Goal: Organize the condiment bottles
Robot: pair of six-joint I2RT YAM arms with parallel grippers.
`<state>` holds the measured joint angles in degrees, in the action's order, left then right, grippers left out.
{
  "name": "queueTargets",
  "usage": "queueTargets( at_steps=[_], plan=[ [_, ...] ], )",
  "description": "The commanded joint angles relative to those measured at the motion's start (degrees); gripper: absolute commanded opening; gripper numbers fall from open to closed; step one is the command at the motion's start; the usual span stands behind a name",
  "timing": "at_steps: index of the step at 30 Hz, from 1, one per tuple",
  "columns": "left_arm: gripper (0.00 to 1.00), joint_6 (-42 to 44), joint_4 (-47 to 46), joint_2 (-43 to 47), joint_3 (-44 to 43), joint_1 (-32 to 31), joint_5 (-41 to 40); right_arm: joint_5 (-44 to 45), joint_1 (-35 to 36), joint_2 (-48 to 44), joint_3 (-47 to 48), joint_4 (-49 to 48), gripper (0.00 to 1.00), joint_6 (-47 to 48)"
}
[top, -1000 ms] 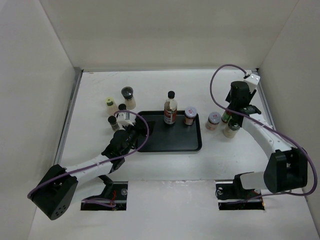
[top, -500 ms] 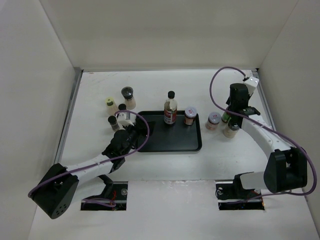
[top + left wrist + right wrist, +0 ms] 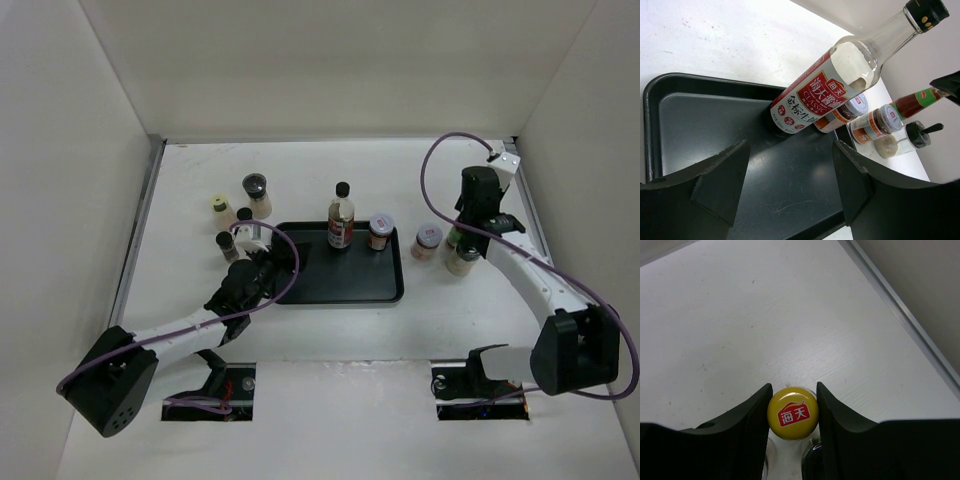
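My right gripper is shut on the yellow cap of the red sauce bottle, gripping it from above at the table's right. Two short jars stand close beside it. On the black tray stand the tall clear black-capped bottle and a silver-lidded jar. My left gripper hangs open over the tray's left end, with nothing between its fingers. Several small jars cluster left of the tray.
White walls close the table in at the left, back and right. A metal rail runs along the right edge near the held bottle. Both arm bases sit at the near edge.
My right gripper has closed its fingers onto the yellow cap. The left arm and the bottles on the tray have not moved.
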<state>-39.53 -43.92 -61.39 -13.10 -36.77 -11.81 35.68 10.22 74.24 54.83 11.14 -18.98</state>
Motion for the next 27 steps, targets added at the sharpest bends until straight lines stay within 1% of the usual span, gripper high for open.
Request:
queueTargets(
  at_steps=[1, 7, 13, 20, 27],
  plan=[
    [0.66, -0.64, -3.45, -0.58, -0.52, -0.09, 0.65, 2.99, 0.72, -4.01, 6.16, -4.81, 0.22, 1.40],
    [0.66, -0.64, -3.72, -1.02, -0.52, -0.18, 0.65, 3.52, 2.39, -5.68, 9.24, -4.81, 0.21, 3.51],
    [0.66, -0.64, -3.98, -1.46, -0.61, -0.09, 0.65, 5.89, 7.66, -8.32, 13.37, -3.32, 0.21, 6.50],
    [0.66, -0.64, -3.98, -1.11, -0.52, 0.08, 0.65, 7.56, 17.75, -9.72, 19.96, -0.86, 0.21, 9.40],
    [0.66, -0.64, -3.89, -0.31, -0.26, 0.35, 0.65, 10.20, 28.31, -9.90, 20.67, -0.68, 0.21, 10.46]
  ],
)
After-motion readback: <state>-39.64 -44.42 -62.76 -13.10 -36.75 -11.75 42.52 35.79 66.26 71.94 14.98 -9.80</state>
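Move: The right gripper still holds the sauce bottle by its yellow cap. The black tray's middle lies about 31 cm to its left, 7 cm back and 17 cm below. In the tray, the soy sauce bottle stands about 30 cm left and 1 cm back, the red-lidded jar 20 cm left and 2 cm back. The loose jar is 9 cm left and 4 cm back, the black-lidded jar 8 cm straight back. From the left gripper, the tray's middle is 12 cm right, 3 cm ahead and 13 cm below. Keep the right gripper closed on the sauce bottle's cap and raise it about 17 cm, nearly straight up at first, then swing left some 14 cm as well, to the tray's side, easing off the climb at the end and drawing slightly back. Turn the wrist counter-clockwise about 20 degrees on the way and tip the fingers up nearly as much. ##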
